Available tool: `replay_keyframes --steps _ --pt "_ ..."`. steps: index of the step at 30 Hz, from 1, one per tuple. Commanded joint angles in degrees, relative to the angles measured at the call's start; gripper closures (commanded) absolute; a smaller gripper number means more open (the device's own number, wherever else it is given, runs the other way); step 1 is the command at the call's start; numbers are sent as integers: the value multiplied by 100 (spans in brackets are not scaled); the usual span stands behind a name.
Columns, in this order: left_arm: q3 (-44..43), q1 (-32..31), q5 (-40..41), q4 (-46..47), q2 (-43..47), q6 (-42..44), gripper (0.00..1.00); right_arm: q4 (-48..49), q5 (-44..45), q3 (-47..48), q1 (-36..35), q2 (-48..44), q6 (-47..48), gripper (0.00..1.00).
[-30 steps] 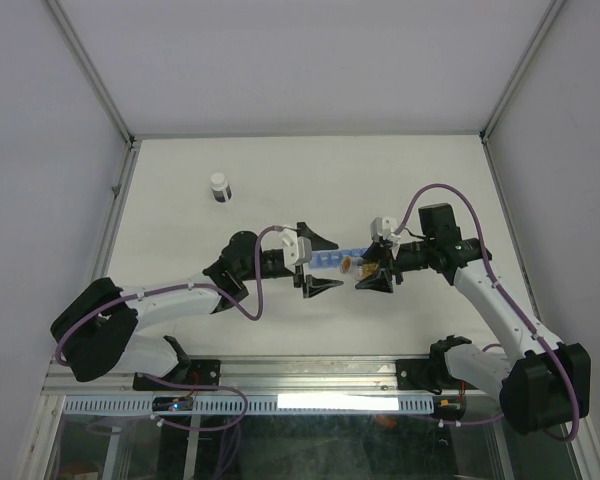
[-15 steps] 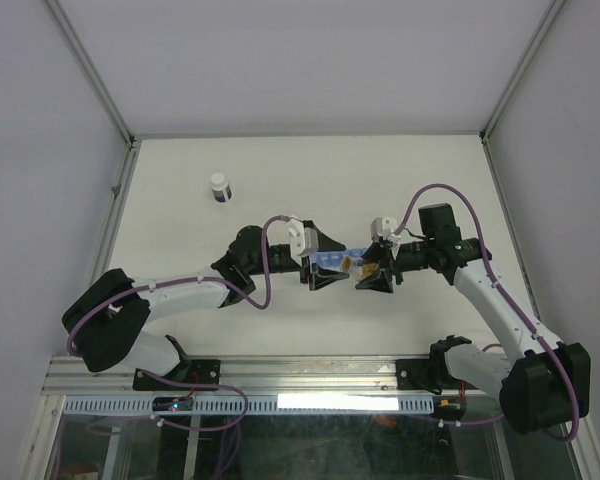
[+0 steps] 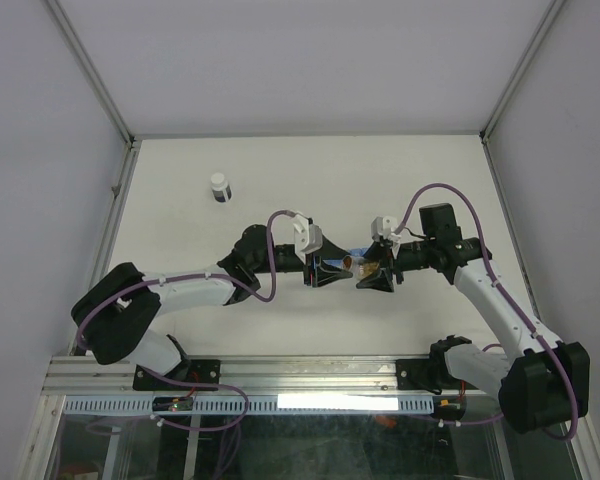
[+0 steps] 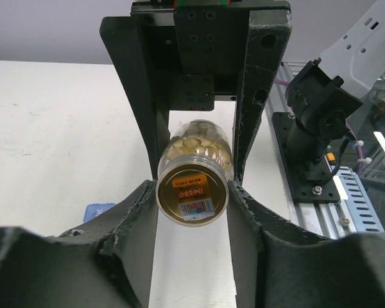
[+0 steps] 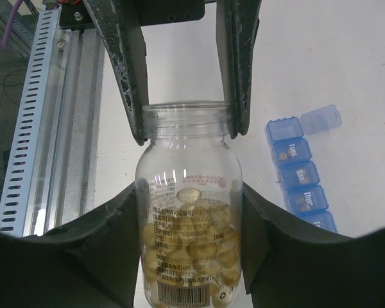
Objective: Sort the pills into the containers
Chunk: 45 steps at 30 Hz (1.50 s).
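My right gripper (image 3: pixel 376 270) (image 5: pixel 189 205) is shut on the body of a clear bottle (image 5: pixel 189 224), holding it level above the table. Inside the bottle lie the pills (image 5: pixel 192 250) (image 4: pixel 196 144), an amber-yellow cluster. The left gripper (image 3: pixel 326 268) (image 4: pixel 192 196) faces it, and its fingers (image 5: pixel 131 77) press on both sides of the bottle's neck. The gold-topped end (image 4: pixel 192 192) of the bottle points at the left wrist camera. The containers, a blue pill-organiser strip (image 5: pixel 298 170) (image 4: pixel 99 210), lie on the table just beyond the bottle. One lid is flipped open, and small pills show in some compartments.
A small clear white-capped vial (image 3: pixel 219 187) stands alone at the back left of the white table (image 3: pixel 280 170). The metal rail (image 3: pixel 310 375) with both arm bases runs along the near edge. Frame posts stand at the table's back corners.
The left arm has reached right toward the bottle. Its jaws have narrowed from wide open onto the bottle's neck. The right arm and the bottle have stayed put.
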<state>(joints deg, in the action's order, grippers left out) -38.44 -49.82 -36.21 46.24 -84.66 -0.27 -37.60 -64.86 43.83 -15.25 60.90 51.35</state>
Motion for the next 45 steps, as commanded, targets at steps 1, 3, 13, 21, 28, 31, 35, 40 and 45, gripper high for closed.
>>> replay_keyframes --steps 1,3,13,21,28,31,35,40,45 --pt "-255 22 -37 209 -15 -265 63 36 -268 239 4 -17 77 100" --pt "-245 18 -13 216 -2 -444 70 38 -271 235 4 -17 80 100" --pt "-126 -9 1182 -132 340 -2742 100 39 -175 257 0 34 44 100" --pt "-666 -907 3661 -2350 918 -4010 92 93 -115 266 4 66 -23 100" --pt "-612 -968 3487 -2221 1139 -3941 33 97 -157 265 34 58 -64 100" --pt "-571 -968 3502 -2159 1210 -3819 3 102 -174 266 48 44 -64 100" --pt "-426 -968 3589 -2081 1304 -3715 1 101 -192 266 53 44 -64 100" --pt "-117 -972 3464 -1760 1529 -3262 1 87 -196 257 56 44 -55 100" --pt "808 -951 2207 99 1838 -2276 1 80 -215 255 57 44 -48 100"
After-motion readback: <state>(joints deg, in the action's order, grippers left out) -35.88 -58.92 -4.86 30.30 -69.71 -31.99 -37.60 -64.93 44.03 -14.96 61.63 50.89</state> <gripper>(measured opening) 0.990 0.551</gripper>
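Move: The jar's clear lid sits right between the left gripper's fingers, its middle within about 1 cm to the right of the hand point; the jar body is some 5 cm right of the hand, held by the right gripper. The blue pill box lies on the table about 11 cm ahead of the left hand, level sideways and 18 cm below. From the right hand the lid is about 5 cm left, level otherwise. Squeeze the left fingers on the lid and, staying nearly in place, roll the left wrist some 40 degrees counter-clockwise as seen from the lid's end, letting the fingers swing a little forward. Then open wide and back off the lid, up and left about 3 cm altogether. Keep the right gripper's hold on the jar steady. ##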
